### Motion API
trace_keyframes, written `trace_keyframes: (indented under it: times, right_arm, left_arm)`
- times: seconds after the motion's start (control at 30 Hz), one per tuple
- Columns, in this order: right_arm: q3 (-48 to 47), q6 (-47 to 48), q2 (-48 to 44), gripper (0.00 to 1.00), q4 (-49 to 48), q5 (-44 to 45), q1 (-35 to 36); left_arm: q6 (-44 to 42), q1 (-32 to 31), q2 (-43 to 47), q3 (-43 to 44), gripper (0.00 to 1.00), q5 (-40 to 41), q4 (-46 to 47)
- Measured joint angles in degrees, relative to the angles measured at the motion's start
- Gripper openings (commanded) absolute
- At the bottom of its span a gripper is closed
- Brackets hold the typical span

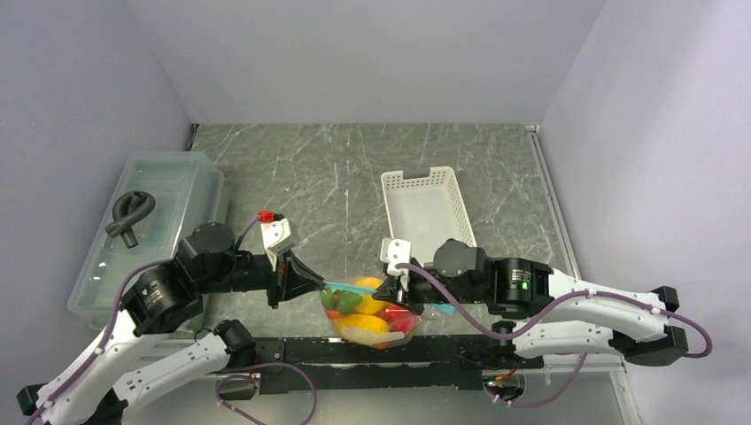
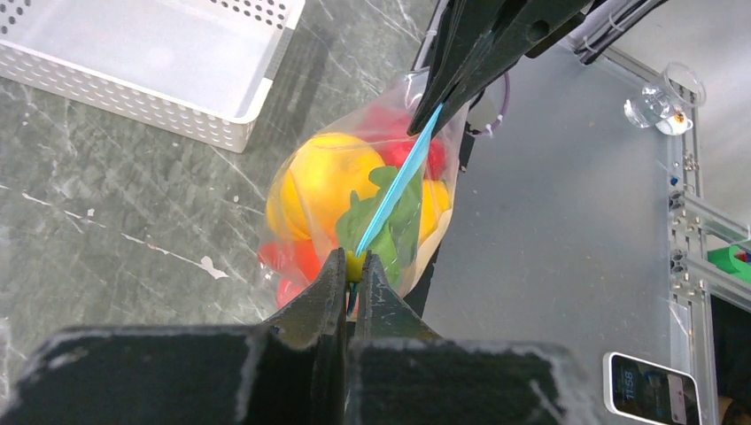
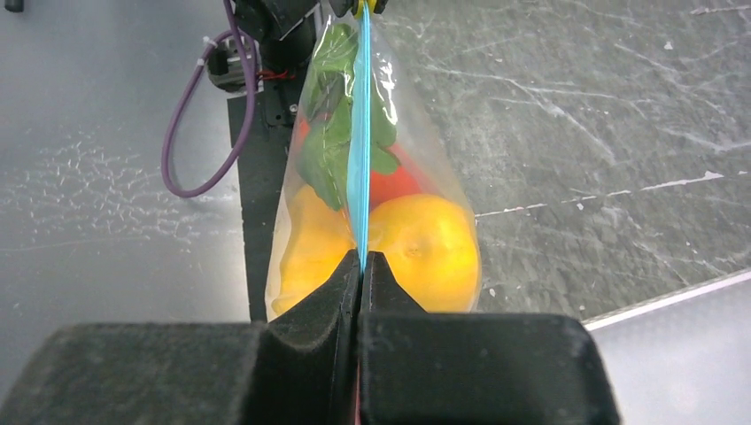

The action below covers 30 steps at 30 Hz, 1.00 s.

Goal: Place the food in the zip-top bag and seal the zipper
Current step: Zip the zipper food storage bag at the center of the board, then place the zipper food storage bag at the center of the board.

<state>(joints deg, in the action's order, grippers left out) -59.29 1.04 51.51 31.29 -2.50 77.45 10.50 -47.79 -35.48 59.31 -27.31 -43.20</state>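
Note:
The clear zip-top bag [image 1: 376, 329] hangs between both grippers at the table's front edge, with the food inside it. In the left wrist view I see a yellow round fruit [image 2: 323, 177], a green leafy piece [image 2: 390, 221] and red pieces [image 2: 292, 261]. The teal-blue zipper [image 1: 354, 289] runs taut from my left gripper [image 1: 321, 284] to my right gripper [image 1: 394, 301]. The left gripper [image 2: 355, 266] is shut on the zipper's [image 2: 398, 181] end, where a small yellow piece sits between the jaws. The right gripper [image 3: 362, 261] is shut on the zipper [image 3: 359, 150], above a yellow fruit [image 3: 425, 248].
An empty white perforated basket [image 1: 428, 205] stands behind the bag. A translucent lidded bin [image 1: 150, 221] with a black looped object [image 1: 130, 215] on its lid sits at the left. A black rail [image 1: 354, 354] runs along the front under the bag. A phone [image 2: 651, 388] lies on the grey front surface.

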Motion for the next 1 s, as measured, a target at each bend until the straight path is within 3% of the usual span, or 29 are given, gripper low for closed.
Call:
trace_keyframes:
  times: [0.23,0.33,0.7,1.0]
  right_arm:
    - [0.0,-0.2,0.2,0.0,-0.2,0.1,0.0]
    - [0.0,-0.2,0.6,0.0,2.8,0.1,0.0]
    - [-1.9,0.2,9.4,0.0,4.5,2.9,-0.1]
    - [-9.8,2.2,18.1,0.0,3.0,4.8,-4.3]
  left_arm:
    - [1.1,0.0,1.5,-0.8,0.35,3.5,0.5]
    - [0.8,0.5,2.1,-0.8,0.43,6.8,0.0]
    - [-0.1,0.5,6.3,-0.8,0.48,20.5,0.5]
    - [-0.1,0.5,13.5,-1.2,0.52,28.3,0.7]
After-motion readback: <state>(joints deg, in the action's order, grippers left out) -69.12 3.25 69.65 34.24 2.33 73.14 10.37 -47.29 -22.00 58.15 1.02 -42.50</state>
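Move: The left fingers still pinch the yellow slider at the left end of the blue zipper, while the right hand grips the strip about 9 cm to the slider's right, so for the right hand the slider lies some 9 cm left and 1 cm ahead, about level. From the left hand, the food in the hanging bag is about 7 cm right, 4 cm back and 11 cm below; the white basket is roughly 26 cm ahead, 21 cm right and 26 cm below. The left fingers open to about half and let go of the yellow slider, and the hand draws off forward and left, then left and up, ending about 7 cm farther left, 5 cm forward and 3 cm higher, swinging some 30 degrees counter-clockwise away from the bag. The right hand keeps its shut grip on the blue zipper strip, first sinking about 5 cm with its fingertips tipping down, then carrying the bag about 5 cm forward and 4 cm left while rising slightly. ##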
